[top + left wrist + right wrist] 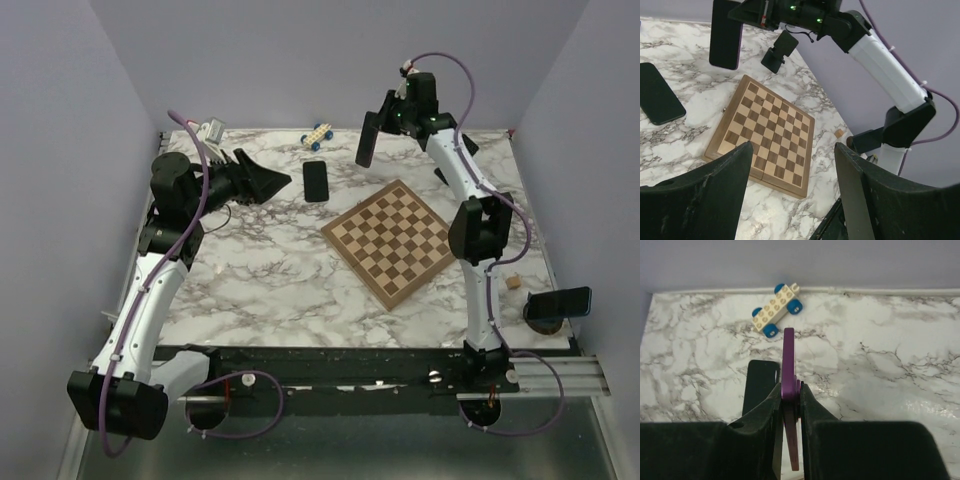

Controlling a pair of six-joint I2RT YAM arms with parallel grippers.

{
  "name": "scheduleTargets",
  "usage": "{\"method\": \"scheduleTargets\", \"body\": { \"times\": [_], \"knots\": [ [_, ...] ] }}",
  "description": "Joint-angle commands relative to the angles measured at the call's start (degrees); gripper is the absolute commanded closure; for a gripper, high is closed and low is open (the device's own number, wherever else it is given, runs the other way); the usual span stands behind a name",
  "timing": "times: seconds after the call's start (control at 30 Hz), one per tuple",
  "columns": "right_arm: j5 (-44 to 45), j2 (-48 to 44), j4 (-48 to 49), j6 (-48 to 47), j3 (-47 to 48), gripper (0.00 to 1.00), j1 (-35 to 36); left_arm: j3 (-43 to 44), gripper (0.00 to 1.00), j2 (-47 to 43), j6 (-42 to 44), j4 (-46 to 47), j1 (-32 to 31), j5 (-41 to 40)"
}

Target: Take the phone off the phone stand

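Note:
My right gripper [385, 115] is raised over the back of the table, shut on a purple-backed phone [367, 138] that hangs clear of the surface. In the right wrist view the phone [789, 355] stands edge-on, pinched between the fingers [765, 412]. The small black phone stand [780, 50] sits on the marble to the right of the held phone [725, 32], with nothing on it; in the top view the right arm mostly hides the stand [441, 178]. My left gripper [272, 183] hovers at the left, open and holding nothing [792, 165].
A flat black phone [316, 180] lies on the marble to the left of the lifted one. A wooden chessboard [393, 240] fills the centre right. A toy car [318, 135] sits at the back. A wood cube [514, 283] and another propped phone [558, 303] are at the right edge.

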Motion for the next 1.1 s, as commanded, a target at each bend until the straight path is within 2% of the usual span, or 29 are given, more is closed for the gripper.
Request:
{"method": "scheduleTargets", "body": {
  "times": [0.0,0.13,0.53,1.07],
  "knots": [
    [-4.0,8.7,-17.8,-0.8,12.7,0.99,1.4,-0.6,0.25,-0.9,0.0,0.1,0.2,-1.2],
    [-8.2,11.0,-13.4,1.2,11.0,0.99,2.3,-0.6,0.25,-0.3,0.0,0.2,0.2,-1.1],
    [-15.1,21.2,-11.2,4.6,15.0,0.99,2.8,-0.5,0.25,0.8,-0.1,0.1,0.2,-0.6],
    [-11.7,28.3,-0.8,7.8,14.9,0.94,4.2,-0.3,0.25,1.5,0.5,-0.4,0.2,-1.2]
  ]
}}
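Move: In the right hand's grip is the phone already taken off its stand. The bare patch it is taken to lies about 10 cm left, 6 cm back and some 20 cm below. The phone lying on the table is about 18 cm left and 6 cm back, the toy car about 18 cm left and 11 cm ahead, and the chessboard's middle about 25 cm back and 2 cm right. For the left hand, that patch is roughly 25 cm ahead, 17 cm right and 34 cm down. Sinking about 16 cm towards the bare patch beside the lying phone, the right arm drops fast at first, then eases down more slowly while drifting some 8 cm left. The wrist tips the fingers about 20 degrees further down and turns slightly counter-clockwise; the fingers keep their hold on the phone's far end. ##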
